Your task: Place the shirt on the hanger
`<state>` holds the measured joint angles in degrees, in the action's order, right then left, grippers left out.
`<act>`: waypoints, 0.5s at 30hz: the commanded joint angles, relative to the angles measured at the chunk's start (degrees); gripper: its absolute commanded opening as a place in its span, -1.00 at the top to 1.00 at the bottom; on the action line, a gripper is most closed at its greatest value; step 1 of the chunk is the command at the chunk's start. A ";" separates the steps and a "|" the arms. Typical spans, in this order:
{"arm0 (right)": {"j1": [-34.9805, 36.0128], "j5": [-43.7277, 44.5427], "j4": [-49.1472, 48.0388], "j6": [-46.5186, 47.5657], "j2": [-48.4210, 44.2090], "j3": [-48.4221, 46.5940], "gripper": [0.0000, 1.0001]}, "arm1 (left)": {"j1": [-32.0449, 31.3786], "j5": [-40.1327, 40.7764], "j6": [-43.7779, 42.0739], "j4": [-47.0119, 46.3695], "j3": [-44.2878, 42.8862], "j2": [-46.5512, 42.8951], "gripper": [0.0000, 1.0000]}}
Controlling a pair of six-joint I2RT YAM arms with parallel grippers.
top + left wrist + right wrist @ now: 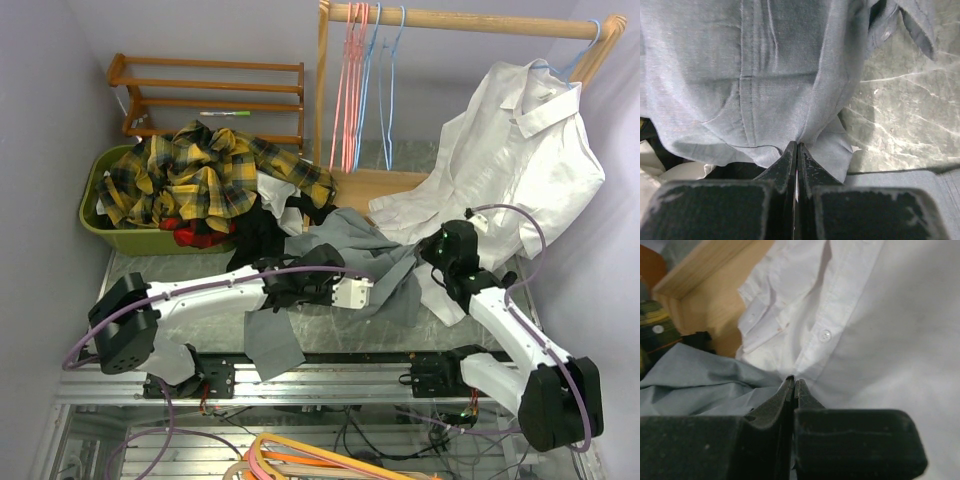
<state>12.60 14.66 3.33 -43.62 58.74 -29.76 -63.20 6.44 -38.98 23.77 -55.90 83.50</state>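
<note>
The grey shirt [352,250] lies crumpled on the table's middle, one part hanging over the front edge. My left gripper [372,288] is shut on a fold of it; in the left wrist view the grey shirt [770,75] bunches at the shut tips [797,145]. My right gripper [438,246] is at the border of the grey shirt [695,385] and the white shirt [880,330]. Its jaws [794,381] are shut, and grey fabric puckers at the tips. Light-blue hangers [388,95] hang on the wooden rail [470,20] beside pink hangers [350,95].
The white shirt [520,150] hangs from another blue hanger [590,48] at the rail's right end and drapes onto the table. A green basket [110,225] holds the plaid shirt [200,175]. Dark clothes [262,235] lie beside it. A wooden rack [210,90] stands behind.
</note>
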 commanded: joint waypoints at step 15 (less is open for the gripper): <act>-0.34 -32.88 -1.26 7.60 -14.05 -20.69 1.00 | 11.95 -12.67 0.68 37.63 -42.67 -13.00 0.86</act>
<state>12.53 -3.84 7.46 -38.48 47.46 -43.81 -53.67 -1.83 -37.19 49.93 -86.06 73.69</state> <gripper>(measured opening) 0.006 0.075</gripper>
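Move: Pinched already in both grippers, the grey shirt has its main body about 4 cm ahead of the left hand, 3 cm to its right and 7 below; from the right hand it lies some 16 cm left, 4 back and 9 down. From the left hand the wooden tray is about 24 cm ahead and 8 right, at table level, and the bin with the plaid shirt about 25 ahead and 30 left. The white shirt hangs about 12 cm ahead of the right hand, 14 right and 6 up. Lifting the grey shirt between them, both arms climb away from the table with gathering speed and keep their pinches: the left about 20 cm up with a slight drift left, its fingers swinging outward to point more to the right; the right about 16 cm up and 5 left, fingers tipping up some 20 degrees and turning counter-clockwise about as much. ##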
